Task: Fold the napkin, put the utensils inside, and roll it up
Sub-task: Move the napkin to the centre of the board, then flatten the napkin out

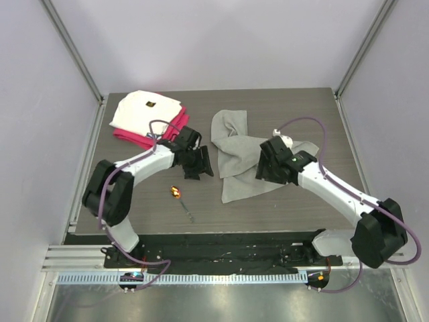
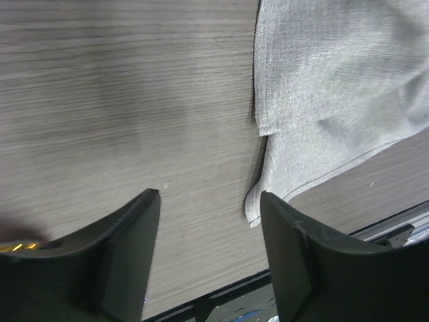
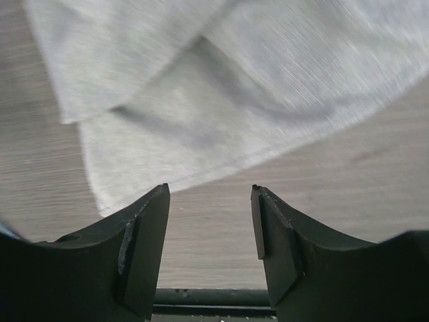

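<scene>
The napkin point(image 1: 234, 151), a large light-grey cloth, lies crumpled and partly doubled over itself mid-table. The utensil point(image 1: 181, 200), a thin metal stem with an orange-yellow end, lies on the wood left of the napkin and nearer the front. My left gripper point(image 1: 201, 166) hovers open just left of the napkin. In the left wrist view its jaws point(image 2: 209, 198) hold only bare table, with a napkin point(image 2: 322, 80) corner beside the right finger. My right gripper point(image 1: 267, 171) is open over the napkin's right side. Its jaws point(image 3: 209, 189) are empty, the napkin point(image 3: 221, 87) lying just beyond them.
A folded white cloth with a small dark mark point(image 1: 144, 109) rests on a magenta-red folded cloth point(image 1: 133, 137) at the back left corner. The wooden table point(image 1: 301, 208) ends in a black strip along the front, with walls on the other three sides.
</scene>
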### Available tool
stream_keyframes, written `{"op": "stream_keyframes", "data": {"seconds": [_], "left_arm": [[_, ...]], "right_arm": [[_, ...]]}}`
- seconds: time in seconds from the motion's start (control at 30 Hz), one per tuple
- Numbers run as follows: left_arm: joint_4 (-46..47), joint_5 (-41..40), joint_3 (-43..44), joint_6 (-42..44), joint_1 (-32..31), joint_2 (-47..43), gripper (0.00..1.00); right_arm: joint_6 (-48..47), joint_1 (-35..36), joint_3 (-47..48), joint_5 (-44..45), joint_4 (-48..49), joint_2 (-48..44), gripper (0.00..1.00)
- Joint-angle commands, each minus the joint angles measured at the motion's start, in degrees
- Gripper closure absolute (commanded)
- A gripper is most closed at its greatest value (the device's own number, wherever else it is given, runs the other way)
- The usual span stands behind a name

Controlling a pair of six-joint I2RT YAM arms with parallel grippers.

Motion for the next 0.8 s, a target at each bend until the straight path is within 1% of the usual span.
{"op": "stream_keyframes", "data": {"seconds": [0.0,0.13,0.33,0.57,0.73,0.77], "left_arm": [[2.9,3.6,5.3,-1.1,-2.3,4.9,0.39],[2.9,5.3,7.8,-2.7,-3.4,11.1,0.42],[3.7,7.2,8.4,-4.7,-4.7,14.6,0.46],[3.7,5.4,9.2,-6.8,-6.2,18.5,0.48],[3.7,3.5,9.7,-7.3,-6.2,20.0,0.58],[3.8,3.2,10.0,-7.4,-6.2,20.2,0.64]], "right_arm": [[5.6,-3.0,-6.2,-2.6,0.5,-6.0,0.41],[6.6,-5.1,-8.2,-3.2,0.3,-9.3,0.41],[8.2,-5.5,-9.0,-4.0,0.2,-10.3,0.41],[8.2,-5.4,-9.3,-4.7,0.3,-10.4,0.41],[8.4,-5.4,-10.9,-6.2,1.5,-10.2,0.40],[8.6,-5.5,-11.3,-6.3,1.7,-10.1,0.40]]}}
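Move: Some 8 cm to the left hand's right, about level with it and 6 cm below, lies the napkin's left edge at its flap corner. The napkin's middle is roughly 21 cm to this hand's right and 10 cm farther out. The spoon lies about 9 cm to its left and 9 cm back. From the right hand, the flap corner is some 21 cm left, 3 cm ahead and 10 cm below. Reaching right and down towards the napkin's left edge, the left hand travels about 7 cm sideways while sinking some 5, quickly at first and then easing. Its fingers tip a little steeper and partly close, coming close around the edge beside the flap corner. The empty right hand shifts about 3 cm back and 3 cm right, sinks slightly, turns some 10 degrees clockwise, then waits. ##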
